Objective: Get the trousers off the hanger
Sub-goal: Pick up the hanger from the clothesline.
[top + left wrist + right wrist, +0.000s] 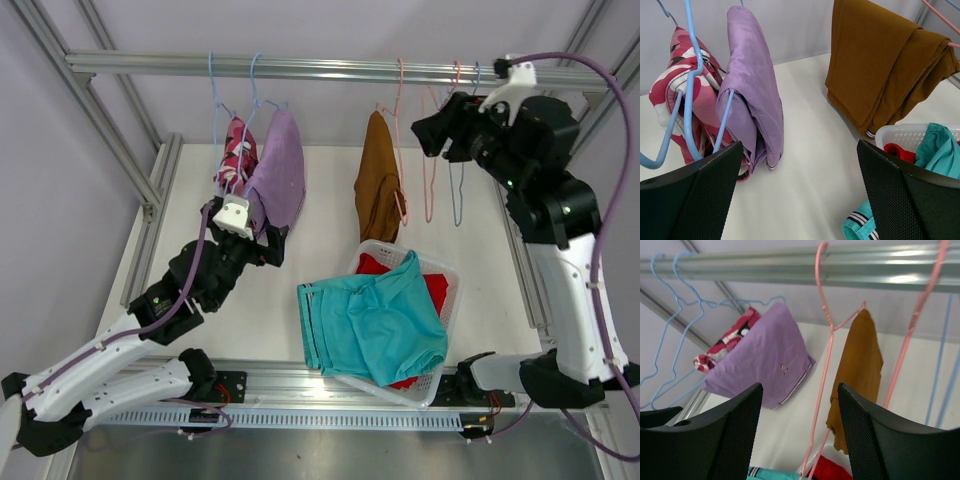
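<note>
The camouflage trousers (238, 150) and the lilac trousers (280, 170) hang on blue hangers (252, 85) at the left of the rail. The rust-brown trousers (377, 180) hang on a pink hanger (400, 100) in the middle. The teal trousers (375, 325) lie over the red trousers (435, 290) in the white basket (452, 280). My left gripper (258, 240) is open and empty, just below the lilac trousers (752, 85). My right gripper (425, 130) is open and empty, high by the rail, with the pink hanger (826, 365) of the rust-brown trousers still ahead of its fingers.
An empty pink hanger (430, 170) and an empty blue hanger (457, 185) hang at the right of the aluminium rail (330, 68). Frame posts stand at the table's left (150, 200) and right sides. The basket stands at the near edge between the arm bases.
</note>
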Controlling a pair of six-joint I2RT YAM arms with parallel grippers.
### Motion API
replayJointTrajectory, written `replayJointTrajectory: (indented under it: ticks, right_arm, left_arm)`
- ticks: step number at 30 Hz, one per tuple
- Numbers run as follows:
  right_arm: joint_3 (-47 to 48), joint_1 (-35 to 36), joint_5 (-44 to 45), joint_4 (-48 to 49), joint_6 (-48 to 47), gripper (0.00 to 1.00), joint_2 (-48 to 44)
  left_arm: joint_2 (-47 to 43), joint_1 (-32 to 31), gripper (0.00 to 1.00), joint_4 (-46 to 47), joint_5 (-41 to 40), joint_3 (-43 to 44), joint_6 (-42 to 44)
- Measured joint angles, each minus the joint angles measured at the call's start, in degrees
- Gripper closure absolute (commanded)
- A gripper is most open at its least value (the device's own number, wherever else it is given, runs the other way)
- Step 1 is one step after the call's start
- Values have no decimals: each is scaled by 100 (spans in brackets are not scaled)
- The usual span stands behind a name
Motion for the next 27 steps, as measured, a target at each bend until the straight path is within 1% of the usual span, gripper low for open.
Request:
replayJointTrajectory:
  ticks: [6, 12, 18, 22, 23, 27]
  right_arm:
    - [-173, 227, -173, 13, 37, 34, 533]
    - [-365, 317, -234, 52, 33, 33, 643]
    - [-688, 319, -234, 315, -31, 31, 669]
    - [-879, 317, -264, 422, -68, 31, 813]
    - [-896, 317, -278, 444, -70, 32, 870]
    - [-988, 317, -380, 592, -68, 40, 1036]
  left_arm:
    - [0, 0, 0, 2, -2, 0, 7]
    - [-2, 0, 1, 2, -2, 0, 9]
    - [0, 0, 0, 2, 0, 0, 9]
    - [0, 0, 1, 2, 0, 0, 9]
    - [0, 0, 0, 2, 0, 0, 9]
    - [0, 0, 0, 2, 2, 0, 9]
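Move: The pink hanger carrying the brown trousers is my right hand's target: its near wire lies about 7 cm ahead, 4 cm to the left and 9 cm below. The trousers' middle hangs some 13 cm ahead, 6 cm left and 18 cm down. The empty pink hanger is about 4 cm ahead, 4 cm right and 5 cm below. From my left hand, the target wire is roughly 14 cm ahead, 33 cm right and 8 cm higher. I sink my right hand about 12 cm while reaching some 6 cm forward and 6 cm left, from beside the empty hangers down to the near wire of the brown trousers' hanger. It eases off midway, then carries on. I tip the fingers down a little over 10 degrees, turn them slightly left, and keep them open to straddle the wire. ##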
